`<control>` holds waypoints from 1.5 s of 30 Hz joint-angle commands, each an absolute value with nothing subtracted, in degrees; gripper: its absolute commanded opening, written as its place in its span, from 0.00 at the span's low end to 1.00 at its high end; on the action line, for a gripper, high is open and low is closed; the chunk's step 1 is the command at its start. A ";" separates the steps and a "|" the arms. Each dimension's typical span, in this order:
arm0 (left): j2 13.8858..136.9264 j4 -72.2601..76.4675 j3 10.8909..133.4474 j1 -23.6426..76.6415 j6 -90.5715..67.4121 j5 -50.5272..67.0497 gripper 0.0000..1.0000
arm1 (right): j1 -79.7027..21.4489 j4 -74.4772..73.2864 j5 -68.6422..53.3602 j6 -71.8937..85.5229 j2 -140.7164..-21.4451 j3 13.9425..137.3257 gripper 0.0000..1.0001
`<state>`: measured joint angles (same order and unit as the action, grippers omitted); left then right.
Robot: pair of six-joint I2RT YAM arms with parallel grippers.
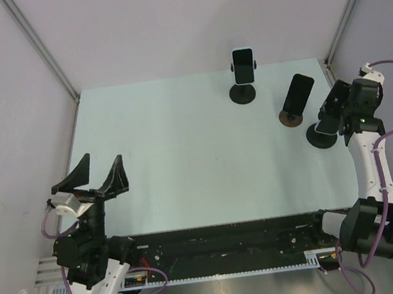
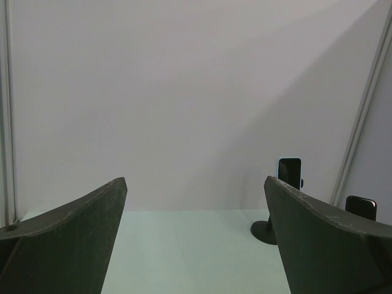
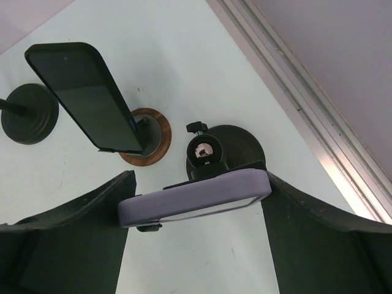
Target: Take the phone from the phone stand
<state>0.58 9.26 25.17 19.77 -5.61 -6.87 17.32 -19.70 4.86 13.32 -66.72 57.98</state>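
A phone in a lavender case [image 3: 193, 199] sits on edge in a black phone stand [image 3: 229, 144] with a round base, near the table's right edge. My right gripper [image 3: 197, 184] reaches down over it, one finger against each long side of the phone, shut on it. From above, the right gripper [image 1: 331, 113] covers most of the phone and only one end of it and the stand's base [image 1: 321, 136] show. My left gripper [image 1: 97, 171] hangs open and empty over the near left of the table; its wrist view shows nothing between its fingers [image 2: 79, 226].
A black phone [image 1: 297, 94] leans on a round wooden stand [image 3: 149, 136] just left of the held phone. A blue-cased phone [image 1: 244, 65] stands upright on a black stand [image 1: 242, 94] at the back. The enclosure's metal rail [image 3: 306, 116] runs close on the right.
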 commanded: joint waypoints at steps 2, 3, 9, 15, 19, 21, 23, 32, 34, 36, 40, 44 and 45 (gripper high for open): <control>-0.44 9.76 25.22 20.21 -5.18 -6.07 1.00 | 16.70 -18.81 2.64 13.54 -63.20 56.69 0.47; -0.44 9.76 25.22 20.21 -5.10 -6.06 1.00 | 16.26 -18.90 2.81 13.54 -62.76 56.69 0.37; -0.35 9.76 25.22 20.21 -5.10 -5.71 1.00 | 13.19 -18.99 3.34 13.10 -58.19 56.69 0.08; 1.67 9.76 25.31 20.21 -5.10 -5.19 1.00 | 6.25 -19.42 2.46 11.78 -53.71 56.69 0.00; 2.46 9.76 25.49 20.21 -5.10 -4.83 1.00 | -1.91 -19.69 2.64 11.07 -53.00 56.86 0.00; 2.72 9.76 25.49 20.21 -5.01 -4.57 1.00 | -7.26 -19.25 2.64 11.25 -53.70 57.30 0.00; 2.99 9.76 25.58 20.21 -4.92 -4.40 1.00 | -11.31 -18.81 2.81 11.16 -54.58 57.83 0.00; 4.48 9.76 25.66 20.21 -4.66 -3.34 1.00 | -34.44 -5.20 5.45 8.00 -61.86 58.27 0.00; 4.83 9.76 25.66 20.21 -4.66 -3.16 1.00 | -38.29 -0.89 4.92 6.86 -63.19 58.45 0.00; 5.18 9.67 25.66 20.21 -4.48 -3.08 1.00 | -40.07 3.13 3.79 6.59 -65.03 58.62 0.00; 5.45 9.67 25.66 20.21 -4.39 -2.81 1.00 | -43.41 6.76 3.16 6.24 -67.58 58.62 0.00; 6.15 9.67 25.75 20.21 -4.39 -2.55 1.00 | -46.40 8.52 2.99 5.80 -69.43 58.62 0.00; 6.24 9.67 25.75 20.21 -4.31 -2.46 1.00 | -46.67 8.70 2.81 5.71 -70.13 58.62 0.00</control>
<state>5.15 8.84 25.17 19.88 -5.54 -3.95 -44.88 -3.99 3.60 6.48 -69.95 54.68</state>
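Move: The right hand already has the phone between its fingers near the top edge; the phone's middle is about 5 cm below and 2 cm back, its stand's base some 17 cm below and 2 cm back. It is bound for bare mid-table, about 39 cm left and 7 cm back. The brown-based stand is 8 cm ahead, 9 cm left; the far stand 22 cm ahead, 25 cm left. From the left hand, the phone lies roughly 16 cm ahead and 67 cm right, 16 cm lower. Keeping its grip on the phone's two side edges, the right hand takes phone and stand together about 40 cm left and some 6 cm back, near-level, away from the brown-based stand to clear mid-table, turning some 65 degrees counter-clockwise, then slowing. The open, empty left hand eases about 3 cm forward, right and down. ##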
